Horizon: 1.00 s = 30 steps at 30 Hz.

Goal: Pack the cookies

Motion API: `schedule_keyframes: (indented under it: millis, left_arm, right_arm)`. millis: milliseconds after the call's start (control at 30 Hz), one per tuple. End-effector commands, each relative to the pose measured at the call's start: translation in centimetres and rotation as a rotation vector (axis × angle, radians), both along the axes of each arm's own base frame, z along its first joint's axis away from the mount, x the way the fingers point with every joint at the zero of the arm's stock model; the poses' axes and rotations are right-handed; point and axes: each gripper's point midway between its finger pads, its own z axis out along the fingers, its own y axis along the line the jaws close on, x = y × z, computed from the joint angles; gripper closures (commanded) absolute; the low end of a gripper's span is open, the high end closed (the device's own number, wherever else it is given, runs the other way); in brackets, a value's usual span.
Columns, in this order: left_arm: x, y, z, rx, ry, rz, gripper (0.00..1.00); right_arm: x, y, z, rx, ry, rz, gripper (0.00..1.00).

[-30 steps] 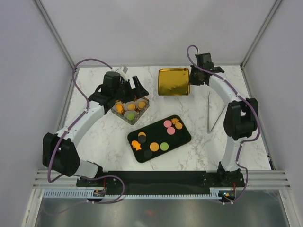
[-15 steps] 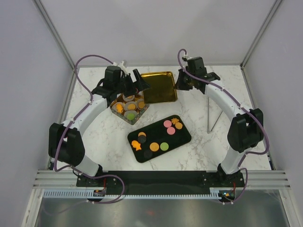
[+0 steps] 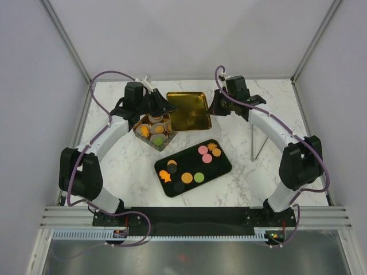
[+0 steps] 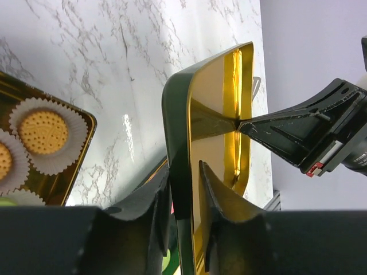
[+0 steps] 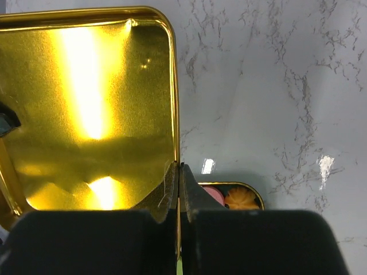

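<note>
A gold lid (image 3: 186, 110) hangs between both arms at the back of the table, just right of a gold tin (image 3: 139, 130) that holds cookies (image 3: 158, 129) in white paper cups. My right gripper (image 3: 213, 107) is shut on the lid's right rim (image 5: 176, 114), its tips (image 5: 179, 167) pinching the thin edge. My left gripper (image 3: 163, 106) is closing around the opposite rim; in the left wrist view the lid (image 4: 212, 114) stands edge-on between its fingers (image 4: 184, 172). More cookies (image 3: 203, 150) lie on the black tray (image 3: 192, 162) in front.
A thin metal stand (image 3: 255, 137) rises at the right of the table. Enclosure walls close in the left, back and right. The black tray sits slanted mid-table with several loose pieces on it.
The right arm has carried the gold lid leftward toward the tin. The left gripper, open a second ago, is closing onto the lid's left rim.
</note>
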Motion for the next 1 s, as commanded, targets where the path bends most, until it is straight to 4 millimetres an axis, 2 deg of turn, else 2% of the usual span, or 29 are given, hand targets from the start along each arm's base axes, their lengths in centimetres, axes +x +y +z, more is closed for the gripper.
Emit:
schedule_keyframes:
  millis: [0, 33, 67, 133, 167, 233, 267, 300, 333, 367, 433, 467, 533, 567, 633, 733, 867, 933, 967]
  left_arm:
    - [-1.2, -0.9, 2.1, -0.073, -0.033, -0.054, 0.75]
    - [-1.4, -0.9, 2.2, -0.075, -0.031, -0.056, 0.89]
    - [-1.5, -0.9, 2.0, -0.075, -0.025, -0.057, 0.96]
    - [-1.8, -0.7, 2.1, -0.074, -0.020, -0.057, 0.98]
    - [-1.9, -0.6, 2.1, -0.073, -0.017, -0.055, 0.98]
    - [-2.2, -0.2, 2.1, -0.065, -0.003, -0.050, 0.98]
    - [-2.2, 0.0, 2.4, -0.063, -0.004, -0.045, 0.98]
    - [-2.1, 0.3, 2.5, -0.056, -0.004, -0.040, 0.98]
    - [-2.3, 0.4, 2.4, -0.052, 0.006, -0.041, 0.98]
    - [-2.4, 0.6, 2.5, -0.046, 0.017, -0.039, 0.98]
    - [-2.4, 0.9, 2.6, -0.054, 0.027, -0.044, 0.98]
    - [-2.6, 0.9, 2.6, -0.055, 0.038, -0.048, 0.98]
    - [-2.5, 1.2, 2.4, -0.055, 0.050, -0.042, 0.98]
    - [-2.5, 1.4, 2.2, -0.055, 0.060, -0.041, 0.98]
    - [-2.5, 1.7, 2.3, -0.055, 0.062, -0.036, 0.98]
    - [-2.7, 1.9, 2.2, -0.061, 0.071, -0.036, 0.98]
    - [-2.8, 2.0, 2.5, -0.073, 0.074, -0.043, 0.98]
    - [-2.8, 2.0, 2.7, -0.075, 0.073, -0.044, 0.98]
    - [-2.9, 2.0, 2.8, -0.077, 0.070, -0.047, 0.98]
  right_arm:
    - [-0.3, 1.9, 3.3, 0.072, -0.098, 0.045, 1.00]
    - [-0.4, 2.1, 3.4, 0.073, -0.106, 0.049, 1.00]
    - [-0.5, 2.4, 3.5, 0.064, -0.118, 0.053, 0.96]
    - [-0.6, 2.4, 3.7, 0.021, -0.159, 0.060, 0.86]
    - [-0.9, 2.7, 3.9, -0.005, -0.182, 0.066, 0.72]
    - [-0.7, 1.4, 4.8, -0.096, -0.279, 0.022, 0.59]
    - [-1.4, 2.1, 5.1, -0.120, -0.313, 0.044, 0.49]
    - [-1.7, 1.3, 6.3, -0.187, -0.402, 0.041, 0.45]
    - [-2.1, 1.5, 6.8, -0.218, -0.446, 0.052, 0.40]
    - [-3.5, 2.7, 7.4, -0.252, -0.497, 0.088, 0.33]
    - [-4.4, 2.4, 8.3, -0.333, -0.583, 0.086, 0.30]
    - [-5.7, 3.2, 8.3, -0.338, -0.605, 0.120, 0.29]
    - [-6.4, 3.4, 8.8, -0.357, -0.649, 0.111, 0.27]
    - [-7.8, 3.9, 8.6, -0.372, -0.676, 0.160, 0.25]
    - [-9.1, 4.7, 8.7, -0.401, -0.727, 0.199, 0.22]
    - [-10.8, 5.4, 7.6, -0.507, -0.769, 0.245, 0.19]
    - [-13.3, 7.3, 5.0, -0.645, -0.807, 0.359, 0.16]
    - [-13.6, 7.8, 4.7, -0.710, -0.841, 0.372, 0.16]
    - [-14.0, 8.5, 4.0, -0.735, -0.848, 0.399, 0.15]
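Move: The gold lid, whose right rim the right hand still pinches, has its middle about 6 cm to that hand's left, level with it front to back. From the left hand, whose half-open fingers straddle the left rim, the lid's middle lies some 7 cm to the right and 1 cm back. The cookie box stands 7 cm left of the left hand, 4 cm back and about 17 cm below; the black tray is roughly 19 cm back, 8 cm right and 18 cm below. The lid's left rim is pinched as the left fingers finish closing on it, and the left hand then draws it about 2.5 cm back and as much to the left, dipping slightly. The right hand opens, lets go of the right rim and swings back some 14 cm and left 8 cm, rising first and then sinking partway, its wrist turning strongly, to hover open over the black tray near the lid's near side. ##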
